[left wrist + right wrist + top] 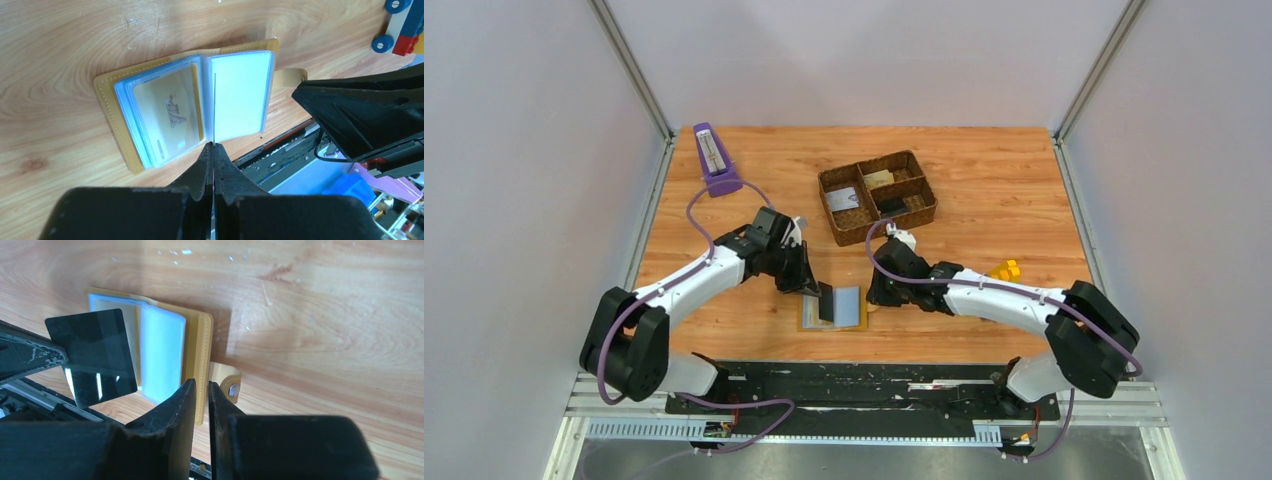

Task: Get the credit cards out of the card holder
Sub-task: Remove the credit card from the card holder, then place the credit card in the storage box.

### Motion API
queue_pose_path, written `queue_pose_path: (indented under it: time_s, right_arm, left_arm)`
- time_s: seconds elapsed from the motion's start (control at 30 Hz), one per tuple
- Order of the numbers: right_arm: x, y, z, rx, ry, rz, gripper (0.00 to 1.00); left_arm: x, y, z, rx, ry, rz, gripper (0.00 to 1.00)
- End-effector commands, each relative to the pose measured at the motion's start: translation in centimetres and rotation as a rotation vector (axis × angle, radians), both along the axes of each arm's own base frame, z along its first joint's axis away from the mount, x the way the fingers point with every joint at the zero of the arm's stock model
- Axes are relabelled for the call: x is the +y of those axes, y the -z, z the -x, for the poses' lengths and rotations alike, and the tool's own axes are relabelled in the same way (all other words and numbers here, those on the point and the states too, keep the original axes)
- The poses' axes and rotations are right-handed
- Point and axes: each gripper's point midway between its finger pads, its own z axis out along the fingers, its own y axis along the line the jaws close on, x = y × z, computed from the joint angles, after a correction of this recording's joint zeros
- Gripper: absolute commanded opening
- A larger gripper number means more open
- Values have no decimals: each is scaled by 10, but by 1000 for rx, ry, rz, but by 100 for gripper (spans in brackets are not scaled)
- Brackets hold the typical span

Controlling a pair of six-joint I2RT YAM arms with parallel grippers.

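Observation:
The card holder lies open on the wood, mustard outside with pale blue pockets. A gold credit card sits in its left pocket. My left gripper is shut on a black credit card, held upright above the fold and seen edge-on in the left wrist view. My right gripper stands at the holder's right cover edge beside the tab. Its jaws leave a narrow slit. Whether they clamp the cover cannot be told.
A brown woven compartment tray with several cards in it stands behind the holder. A purple upright object is at the back left. A small yellow toy lies just behind the right forearm. The table's near edge runs just below the holder.

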Motion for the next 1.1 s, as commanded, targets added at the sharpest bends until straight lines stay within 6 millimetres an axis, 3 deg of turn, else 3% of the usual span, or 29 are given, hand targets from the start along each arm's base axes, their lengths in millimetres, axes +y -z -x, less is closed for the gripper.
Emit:
queue_pose_path:
  time_s: [0.0,0.23,0.37,0.43,0.5,0.6,0.8,1.07]
  right_arm:
    - [5,-38,-20,-131,-15,-26,17]
    - [15,-80,-25,-336,-190,-38,21]
    - [28,-124,-21,-618,-346,-85,26]
    - [37,-147,-9,-835,-451,-108,27]
    - [41,-156,6,-1014,-555,-104,31]
    - [43,-161,22,-1188,-669,-71,36]
    - [48,-156,45,-1302,-793,-12,48]
    - [58,-141,47,-1346,-838,124,51]
  left_arm:
    - [6,-24,0,-51,22,-25,0]
    - [0,-43,3,-64,37,27,0]
    - [0,-61,0,-100,8,46,0]
    - [-4,-71,0,-101,-11,82,0]
    - [-11,-82,1,-92,-26,141,0]
    - [-25,-103,2,-71,-47,256,0]
    - [-33,-124,3,-40,-95,340,0]
    - [-32,-131,2,-18,-172,373,0]
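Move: The black card, already pinched in the left fingers, has its middle about 2 cm right of, 1 cm back from and 2 cm below the left hand; from the right hand it lies some 8 cm left, level in depth and about 1 cm higher. The open card holder lies about 7 cm left, 2 cm back and 4 cm below the right hand. The wicker basket stands some 21 cm straight ahead of that hand and 2 cm lower. Keeping its pinch on the black card, the left hand lifts it about 10 cm off above the card holder, easing slightly right late on as its fingers tip up towards the right. The right hand rises about 12 cm, first a little forward, then left and back, swinging its fingers up and counter-clockwise until they point nearly level to the left, and opens them towards the card's free edge. ##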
